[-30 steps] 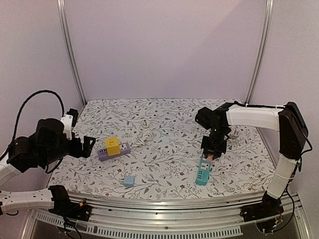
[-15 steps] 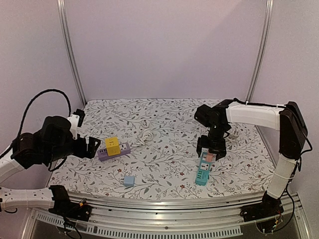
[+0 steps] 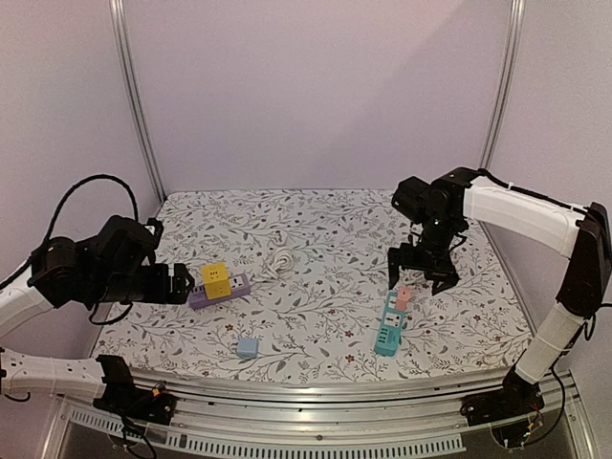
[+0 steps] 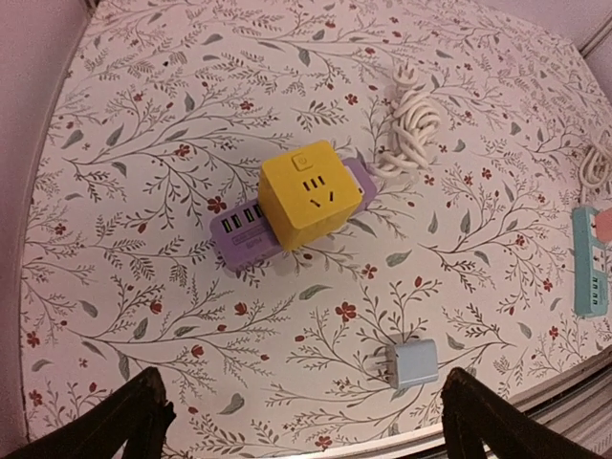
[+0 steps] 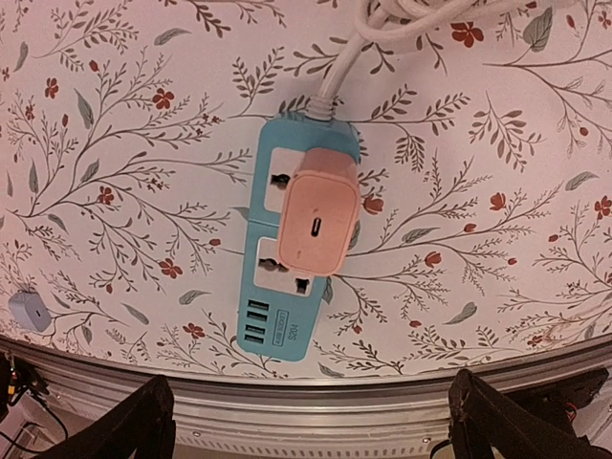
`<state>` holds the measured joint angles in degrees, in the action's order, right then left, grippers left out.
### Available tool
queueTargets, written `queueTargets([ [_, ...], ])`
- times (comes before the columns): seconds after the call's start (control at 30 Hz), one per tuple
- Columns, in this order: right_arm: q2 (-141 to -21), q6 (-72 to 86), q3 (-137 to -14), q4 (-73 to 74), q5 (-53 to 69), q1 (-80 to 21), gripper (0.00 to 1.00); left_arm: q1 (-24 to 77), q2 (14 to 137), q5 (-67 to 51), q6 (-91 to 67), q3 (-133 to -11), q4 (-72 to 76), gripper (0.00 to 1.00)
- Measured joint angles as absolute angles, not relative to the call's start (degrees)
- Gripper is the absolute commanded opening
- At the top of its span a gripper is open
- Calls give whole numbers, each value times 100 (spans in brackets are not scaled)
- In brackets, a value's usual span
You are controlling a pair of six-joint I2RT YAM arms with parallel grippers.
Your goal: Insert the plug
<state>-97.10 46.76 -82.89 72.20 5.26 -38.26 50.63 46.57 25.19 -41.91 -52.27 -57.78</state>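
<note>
A pink plug [image 5: 319,221] [image 3: 404,297] stands seated in the teal power strip [image 5: 285,320] [image 3: 386,335] at the front right of the table. My right gripper [image 3: 422,272] [image 5: 311,421] hangs open just above and behind it, touching nothing. On the left a yellow cube plug [image 4: 309,194] [image 3: 216,278] sits on a purple power strip [image 4: 241,232] [image 3: 198,296]. My left gripper [image 3: 177,284] [image 4: 301,421] is open, to the left of that strip, with nothing between its fingers. A loose light-blue plug [image 4: 414,364] [image 3: 248,347] lies on its side near the front edge.
A coiled white cable [image 3: 280,260] [image 4: 411,134] lies behind the purple strip. The teal strip's white cord [image 5: 382,24] runs off toward the back. The floral tablecloth ends at a metal rail [image 3: 316,392] along the front. Upright posts [image 3: 139,105] stand at the back corners.
My right gripper has opened, let go of the pink plug and lifted away; the plug stays in the teal strip. The left gripper has turned a little, staying about as far from the purple strip.
</note>
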Motion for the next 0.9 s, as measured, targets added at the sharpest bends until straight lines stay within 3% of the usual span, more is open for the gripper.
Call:
queueTargets([
  [0.5, -8458, 3699, -8486, 7612, -58, -3817, 99, 5105, 5393, 1791, -5435, -5004, -6261, 83],
  [0.9, -7229, 3612, -7983, 7693, -200, -3817, 99, 5439, 7070, 851, -5553, -4532, -5074, 70],
])
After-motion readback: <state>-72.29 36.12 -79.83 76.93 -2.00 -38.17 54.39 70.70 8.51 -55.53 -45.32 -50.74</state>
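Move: The blue plug lies on the table some 12 cm to the left hand's right, 3 cm nearer the base and about 19 cm below. The yellow adapter is around 12 cm ahead of the left hand, 6 cm to its right and 14 cm lower, on the purple strip, whose middle is 11 cm ahead, 7 cm right and 18 cm down. From the right hand the blue plug is roughly 32 cm left, 9 cm back and 11 cm below. Heading for the blue plug, the empty left hand sinks about 13 cm, faster after a slow start, and swings to its right late on while easing back. Its wrist tips some 30 degrees to point the fingers nearly straight down, and they draw partly closed. The right hand, open and already free, climbs away from the pink plug, drifting right and tilting its fingers forward. ##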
